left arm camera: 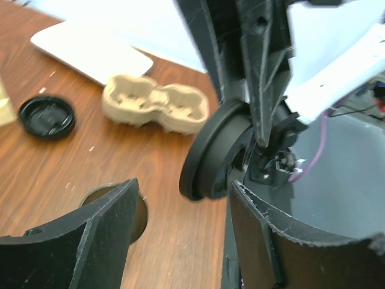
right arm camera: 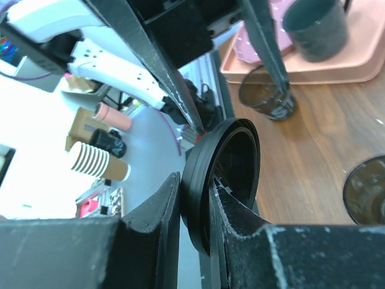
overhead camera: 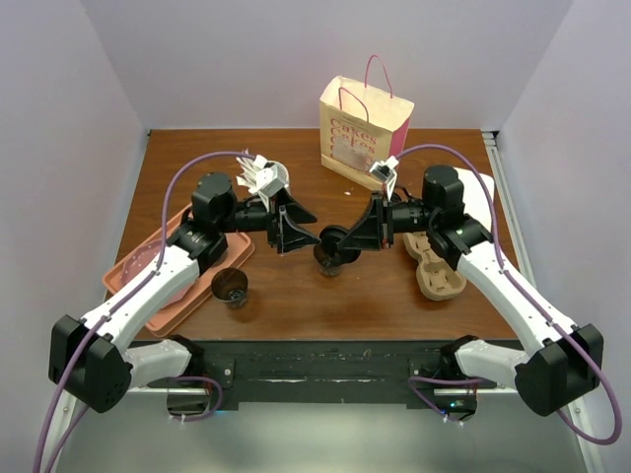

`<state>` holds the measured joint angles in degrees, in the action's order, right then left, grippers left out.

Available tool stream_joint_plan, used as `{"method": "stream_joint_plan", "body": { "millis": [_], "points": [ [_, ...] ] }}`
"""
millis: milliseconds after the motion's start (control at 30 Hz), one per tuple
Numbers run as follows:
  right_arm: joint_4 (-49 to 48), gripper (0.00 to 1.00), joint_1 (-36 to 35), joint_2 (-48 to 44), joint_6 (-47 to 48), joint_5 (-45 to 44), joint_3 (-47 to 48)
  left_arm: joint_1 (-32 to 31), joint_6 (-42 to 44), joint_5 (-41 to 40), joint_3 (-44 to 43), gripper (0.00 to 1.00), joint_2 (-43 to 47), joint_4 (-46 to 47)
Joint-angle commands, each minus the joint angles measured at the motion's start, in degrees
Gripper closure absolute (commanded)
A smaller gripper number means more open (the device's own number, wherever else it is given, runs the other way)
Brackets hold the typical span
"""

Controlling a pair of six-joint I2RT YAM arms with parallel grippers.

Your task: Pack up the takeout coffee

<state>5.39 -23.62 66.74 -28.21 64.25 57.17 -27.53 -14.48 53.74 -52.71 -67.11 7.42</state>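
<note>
My right gripper point(overhead camera: 360, 236) point(right arm camera: 195, 180) is shut on a round black plastic lid point(overhead camera: 330, 241) point(right arm camera: 225, 174) point(left arm camera: 210, 158). It holds the lid on edge above the table, one finger inside the rim and one outside. My left gripper point(overhead camera: 296, 232) point(left arm camera: 183, 186) stands open just left of the lid, with nothing between its fingers. A dark open cup point(overhead camera: 330, 259) point(right arm camera: 367, 192) point(left arm camera: 111, 208) stands below the lid. A second dark open cup point(overhead camera: 230, 286) point(right arm camera: 267, 99) stands nearer the tray. I cannot tell which cup is the takeout coffee.
A tan pulp carrier point(overhead camera: 434, 266) point(left arm camera: 156, 107) lies at the right, with a loose black lid point(left arm camera: 47, 116) near it. A paper bag point(overhead camera: 365, 123) stands at the back. A white cup of stirrers point(overhead camera: 266, 177) stands at back left. The pink tray point(overhead camera: 168, 281) holds a dark mug point(right arm camera: 316, 24).
</note>
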Motion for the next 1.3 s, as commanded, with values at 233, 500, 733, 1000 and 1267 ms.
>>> {"method": "stream_joint_plan", "body": {
  "millis": [233,500,733,1000,1267],
  "points": [
    [-5.56,0.82,-0.11,-0.03,-4.49,5.8,0.84,-3.5,-4.68,9.2,0.41,0.41,-3.73,9.63],
    [6.55,0.55,-0.03,0.41,1.48,-0.07,4.09,-3.5,-6.43,5.42,-1.08,0.64,-4.08,7.61],
    [12.98,0.47,0.06,-0.56,2.54,-12.12,5.32,-3.5,-14.17,0.67,-0.91,0.84,-6.8,4.09],
    [18.43,0.47,0.06,2.25,4.39,-19.77,9.18,-3.5,-15.84,0.14,-0.82,0.96,-9.18,4.08],
    [27.65,0.4,0.24,3.31,4.04,-41.83,14.37,-3.5,-21.46,-0.91,0.59,1.0,-9.45,5.76]
  ]
}}
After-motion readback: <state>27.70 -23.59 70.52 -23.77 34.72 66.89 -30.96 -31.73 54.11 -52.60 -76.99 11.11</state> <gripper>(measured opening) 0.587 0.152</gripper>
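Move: The black lid, still pinched in the right fingers, has its middle about 6 cm to the left hand's right and 3 cm nearer the bases, at its height; from the right hand it is some 3 cm to the left, level with it. From the left hand, the dark cup stands 2 cm ahead, 4 cm right and 14 cm below. From the right hand, the egg-carton tray is 7 cm ahead, 20 cm right and about 17 cm down. The open left hand eases about 3 cm back and 2 cm right onto the lid and closes on its near rim, then carries the lid about 4 cm down, returning forward and rolling some 20 degrees so its front side dips. The right hand, drawing back about a centimetre with the lid at first, opens while the left is still closing, comes free and pulls away about 7 cm forward, 4 cm down and slightly right, swinging its fingers clockwise. ##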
